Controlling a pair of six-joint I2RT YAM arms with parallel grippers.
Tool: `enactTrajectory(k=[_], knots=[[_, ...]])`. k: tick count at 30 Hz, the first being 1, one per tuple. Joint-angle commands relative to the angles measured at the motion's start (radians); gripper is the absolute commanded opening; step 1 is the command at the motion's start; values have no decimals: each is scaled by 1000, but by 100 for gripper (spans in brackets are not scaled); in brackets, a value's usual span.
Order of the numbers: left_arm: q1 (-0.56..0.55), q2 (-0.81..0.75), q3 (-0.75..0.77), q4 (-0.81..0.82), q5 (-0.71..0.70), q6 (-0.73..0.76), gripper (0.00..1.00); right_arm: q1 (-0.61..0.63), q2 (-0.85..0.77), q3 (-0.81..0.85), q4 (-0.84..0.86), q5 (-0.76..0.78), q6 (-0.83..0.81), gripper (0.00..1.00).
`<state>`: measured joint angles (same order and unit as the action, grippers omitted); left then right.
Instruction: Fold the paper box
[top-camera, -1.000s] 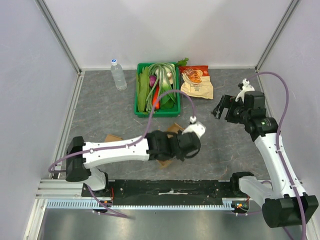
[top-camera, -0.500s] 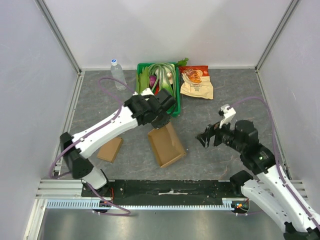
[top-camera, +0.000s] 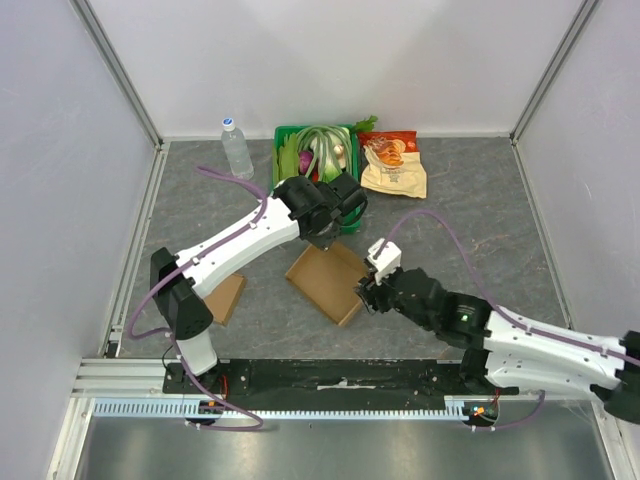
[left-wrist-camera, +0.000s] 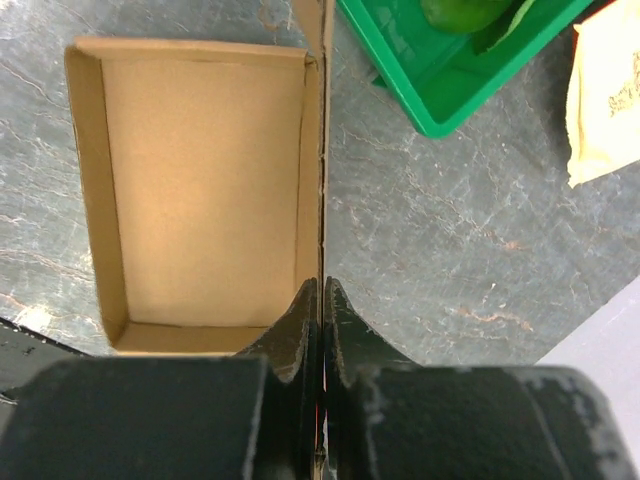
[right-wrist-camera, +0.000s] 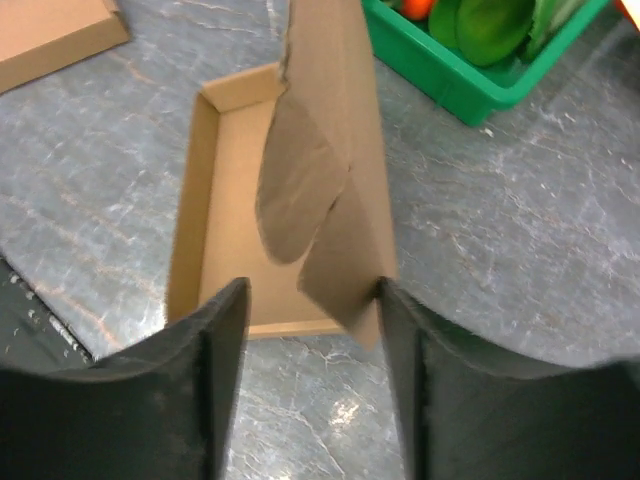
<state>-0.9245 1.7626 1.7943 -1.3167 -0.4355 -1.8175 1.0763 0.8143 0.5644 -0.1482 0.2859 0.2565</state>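
The paper box is a shallow brown cardboard tray lying open side up on the grey table. My left gripper reaches in from the far side and is shut on the box's tall side wall, whose thin edge runs straight out from the pinched fingertips. My right gripper sits at the box's near right corner and is open. In the right wrist view an upright flap of the box stands between the fingers and touches the right one.
A flat cardboard piece lies left of the box. Behind the box stand a green basket of vegetables, a snack bag and a water bottle. Walls enclose the table on three sides.
My right arm has swung in from the right side to the box's near right corner, its jaws narrowing around the flap. The left arm has shifted slightly and the box has turned with it.
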Motion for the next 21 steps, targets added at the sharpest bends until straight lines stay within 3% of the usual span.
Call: enactTrajectory(k=[1,3,4,5,6,7,9,10,12,13,14,15,16,17,18,21], knots=[[10,-23,19,-220,-54,-82,2,100,124,115,35,382,3,48],[10,-29,16,-220,-65,-59,2,114,140,129,4,479,29,24],[9,-35,11,-219,-78,-52,7,116,138,124,4,499,33,17],[10,-54,2,-219,-88,-28,18,113,134,114,1,512,36,7],[10,-67,-3,-217,-109,-10,33,105,119,106,10,484,15,3],[10,-80,-10,-208,-118,10,60,99,106,100,37,457,1,0],[9,-161,-65,-175,-182,113,78,64,62,62,71,324,-55,0],[9,-210,-151,-79,-204,163,86,36,54,57,76,262,-69,0],[7,-416,-296,162,-197,485,88,-73,71,69,49,166,-79,0],[9,-504,-499,321,-148,829,88,-117,80,77,24,24,-95,0],[10,-597,-612,684,-68,980,89,-192,85,81,21,-22,-99,0],[10,-806,-724,818,63,1085,91,-226,85,78,22,-71,-112,0],[12,-893,-904,905,87,1168,93,-257,83,77,25,-138,-124,0],[13,-992,-980,1048,157,1216,93,-309,85,81,25,-174,-134,0],[19,-1117,-1037,1083,182,1259,93,-329,91,84,32,-194,-143,0],[30,-1200,-1167,1065,143,1299,93,-383,128,112,30,-237,-166,0]])
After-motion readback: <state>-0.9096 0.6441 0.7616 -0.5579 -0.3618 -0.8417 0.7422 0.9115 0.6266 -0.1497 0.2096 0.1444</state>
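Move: The paper box's lid stands over its tray's far right long side. The lid's free corner is almost between the open right fingers, about 2 cm ahead and level with them; the tray's middle lies some 8 cm left, 2 cm ahead and 13 cm below that hand. The left hand still holds the lid, that corner about 6 cm to its right, 7 cm back and 3 cm lower. From the left hand, the green crate's middle is 16 cm ahead and 4 cm left, the small cardboard box 25 cm left and 11 cm back, both some 15 cm below. The right hand eases forward as its fingers shut on the lid's end at the corner, and with that pinch kept it draws the lid forward and to the right, about 9 cm in all, turning slightly clockwise. Once the right fingers are nearly shut the left hand opens wide, lets go of the lid and swings off to the left and back, some 14 cm, rising a little, while its fingers tip up from pointing down and its wrist turns clockwise. ##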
